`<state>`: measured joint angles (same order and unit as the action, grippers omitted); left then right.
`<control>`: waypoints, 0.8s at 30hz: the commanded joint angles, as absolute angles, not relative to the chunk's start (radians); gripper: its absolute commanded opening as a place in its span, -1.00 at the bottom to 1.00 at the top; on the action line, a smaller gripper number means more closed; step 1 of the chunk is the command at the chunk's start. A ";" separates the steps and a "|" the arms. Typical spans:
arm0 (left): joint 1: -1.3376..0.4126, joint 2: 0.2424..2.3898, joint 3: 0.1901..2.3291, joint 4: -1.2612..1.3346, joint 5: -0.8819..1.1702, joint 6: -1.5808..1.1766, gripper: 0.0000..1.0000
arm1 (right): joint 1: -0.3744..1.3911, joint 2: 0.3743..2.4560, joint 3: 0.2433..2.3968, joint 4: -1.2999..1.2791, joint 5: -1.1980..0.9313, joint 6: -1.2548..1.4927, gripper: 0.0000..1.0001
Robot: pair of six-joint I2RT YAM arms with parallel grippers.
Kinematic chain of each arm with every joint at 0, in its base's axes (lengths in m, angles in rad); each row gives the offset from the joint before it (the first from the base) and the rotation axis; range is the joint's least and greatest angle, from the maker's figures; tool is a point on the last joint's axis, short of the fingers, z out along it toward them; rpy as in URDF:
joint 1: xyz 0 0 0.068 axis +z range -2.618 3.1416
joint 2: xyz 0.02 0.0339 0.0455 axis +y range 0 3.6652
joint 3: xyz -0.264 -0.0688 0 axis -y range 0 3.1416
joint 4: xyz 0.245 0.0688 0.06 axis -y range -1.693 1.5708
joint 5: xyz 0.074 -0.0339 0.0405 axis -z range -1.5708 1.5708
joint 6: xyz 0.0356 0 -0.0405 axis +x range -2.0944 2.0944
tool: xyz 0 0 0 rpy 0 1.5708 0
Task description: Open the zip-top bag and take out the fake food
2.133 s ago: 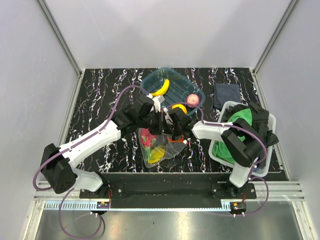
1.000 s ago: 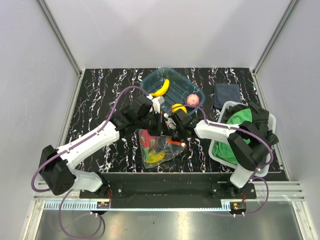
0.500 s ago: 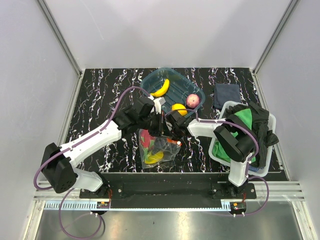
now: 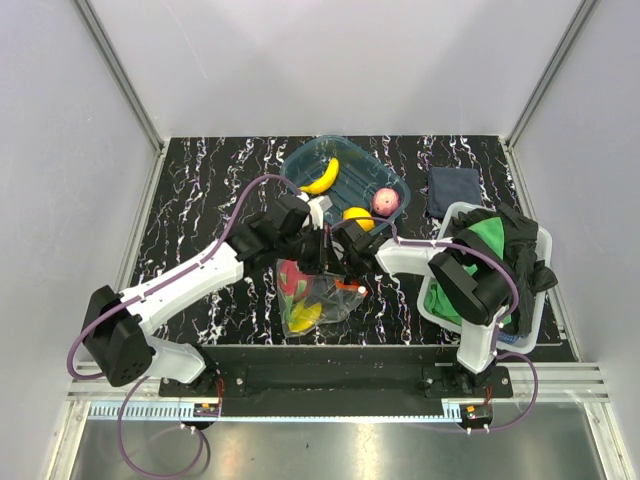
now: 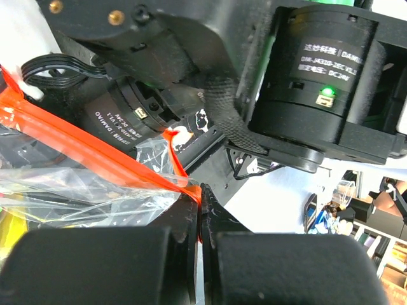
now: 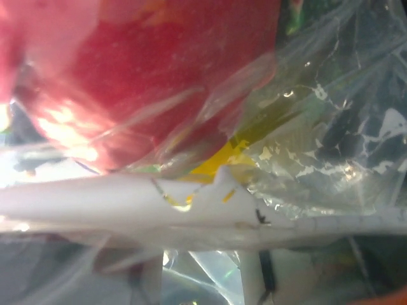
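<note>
The zip-top bag [image 4: 318, 300] hangs crumpled between my two grippers, just in front of the teal tray. Inside it are a red fruit [image 4: 292, 281] and a yellow piece [image 4: 304, 318]. My left gripper [image 4: 316, 250] is shut on the bag's red-orange zip strip [image 5: 95, 143], which runs into its closed black jaws [image 5: 201, 198]. My right gripper [image 4: 350, 272] is at the bag's right edge by the orange strip. In the right wrist view its white fingers [image 6: 210, 210] lie partly open under clear film. The red fruit [image 6: 146, 76] fills that view, with yellow [image 6: 213, 166] below it.
The teal tray [image 4: 300, 158] behind the bag holds a banana [image 4: 322, 177], a yellow-orange fruit [image 4: 357, 216] and a pinkish ball [image 4: 385, 200]. A white basket [image 4: 462, 211] with green cloth [image 4: 478, 240] stands at the right. A dark blue cloth [image 4: 452, 190] lies at the back right.
My right gripper has moved a little toward the front at the bag's top. Its elbow swung left. The bag shifted slightly left and bunched up.
</note>
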<state>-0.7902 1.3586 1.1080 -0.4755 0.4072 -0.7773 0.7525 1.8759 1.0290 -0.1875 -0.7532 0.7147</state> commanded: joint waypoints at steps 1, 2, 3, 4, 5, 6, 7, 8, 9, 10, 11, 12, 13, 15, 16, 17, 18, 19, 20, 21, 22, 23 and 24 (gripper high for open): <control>-0.799 1.315 1.104 -0.422 0.425 -0.779 -1.00 | 0.755 1.793 1.011 -0.150 -0.727 0.706 -0.64; -0.799 1.312 1.104 -0.425 0.420 -0.778 -1.00 | 0.755 1.786 1.005 -0.152 -0.715 0.701 -0.73; -0.801 1.307 1.104 -0.428 0.414 -0.775 -1.00 | 0.753 1.775 1.003 -0.166 -0.704 0.698 -0.77; -0.799 1.298 1.104 -0.433 0.402 -0.772 -1.00 | 0.753 1.752 1.000 -0.170 -0.693 0.686 -0.80; -0.799 1.293 1.104 -0.440 0.396 -0.769 -1.00 | 0.752 1.740 0.994 -0.181 -0.666 0.680 -0.81; -0.799 1.287 1.104 -0.445 0.390 -0.765 -1.00 | 0.752 1.724 0.991 -0.201 -0.652 0.672 -0.83; -0.799 1.278 1.104 -0.449 0.379 -0.759 -1.00 | 0.753 1.692 0.988 -0.209 -0.638 0.654 -0.84; -0.799 1.273 1.103 -0.463 0.373 -0.755 -1.00 | 0.752 1.675 0.982 -0.216 -0.612 0.643 -0.84; -0.799 1.267 1.101 -0.469 0.365 -0.750 -1.00 | 0.753 1.657 0.976 -0.235 -0.598 0.635 -0.86; -0.799 1.256 1.098 -0.472 0.354 -0.743 -1.00 | 0.753 1.623 0.973 -0.244 -0.586 0.617 -0.88; -0.798 1.250 1.091 -0.479 0.348 -0.739 -1.00 | 0.752 1.605 0.965 -0.253 -0.562 0.606 -0.90; -0.798 1.244 1.086 -0.480 0.342 -0.736 -1.00 | 0.752 1.588 0.962 -0.270 -0.551 0.600 -0.92; -0.798 1.230 1.083 -0.483 0.334 -0.735 -1.00 | 0.752 1.554 0.960 -0.278 -0.539 0.588 -0.92; -0.796 1.213 1.069 -0.483 0.325 -0.733 -1.00 | 0.753 1.501 0.959 -0.316 -0.500 0.574 -0.95; -0.796 1.201 1.065 -0.485 0.319 -0.732 -1.00 | 0.752 1.482 0.963 -0.328 -0.489 0.560 -0.95; -0.796 1.194 1.062 -0.485 0.316 -0.729 -1.00 | 0.752 1.462 0.966 -0.339 -0.464 0.555 -0.96; -0.796 1.189 1.057 -0.486 0.314 -0.724 -1.00 | 0.752 1.442 0.969 -0.366 -0.447 0.549 -0.97; -0.795 1.181 1.055 -0.488 0.308 -0.721 -1.00 | 0.753 1.402 0.982 -0.383 -0.430 0.534 -0.99; -0.793 1.178 1.054 -0.500 0.304 -0.718 -1.00 | 0.753 1.385 0.989 -0.400 -0.398 0.525 -0.99; -0.792 1.177 1.054 -0.505 0.302 -0.712 -1.00 | 0.753 1.368 0.997 -0.438 -0.379 0.516 -1.00; -0.792 1.174 1.052 -0.506 0.298 -0.709 -1.00 | 0.753 1.339 1.018 -0.458 -0.361 0.496 -1.00; -0.790 1.170 1.054 -0.514 0.296 -0.707 -1.00 | 0.753 1.324 1.029 -0.480 -0.321 0.486 -1.00; -0.790 1.169 1.054 -0.517 0.292 -0.701 -1.00 | 0.752 1.296 1.041 -0.523 -0.301 0.477 -1.00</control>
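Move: The right hand is down inside the bag, already gripping the yellow star fruit. The blue bin it is bound for is centred about 31 cm ahead and 6 cm to its right, a few centimetres lower, with the orange at the bin's near end some 22 cm ahead and 9 cm right. The red dragon fruit lies in the bag about 7 cm ahead and 6 cm left. From the left hand, pinching the zip edge, the bin is roughly 29 cm ahead and 4 cm right, well below. Keeping its grip on the yellow star fruit, the right hand draws up out of the bag towards its orange-edged mouth, rising about 9 cm with gathering speed and swinging some 5 cm to its right, while the wrist rolls about 25 degrees so the fingers come round from pointing slightly back to slightly forward. The left hand stays shut on the zip edge and after a moment carries it roughly 3 cm left and a little up, away from the right hand. ##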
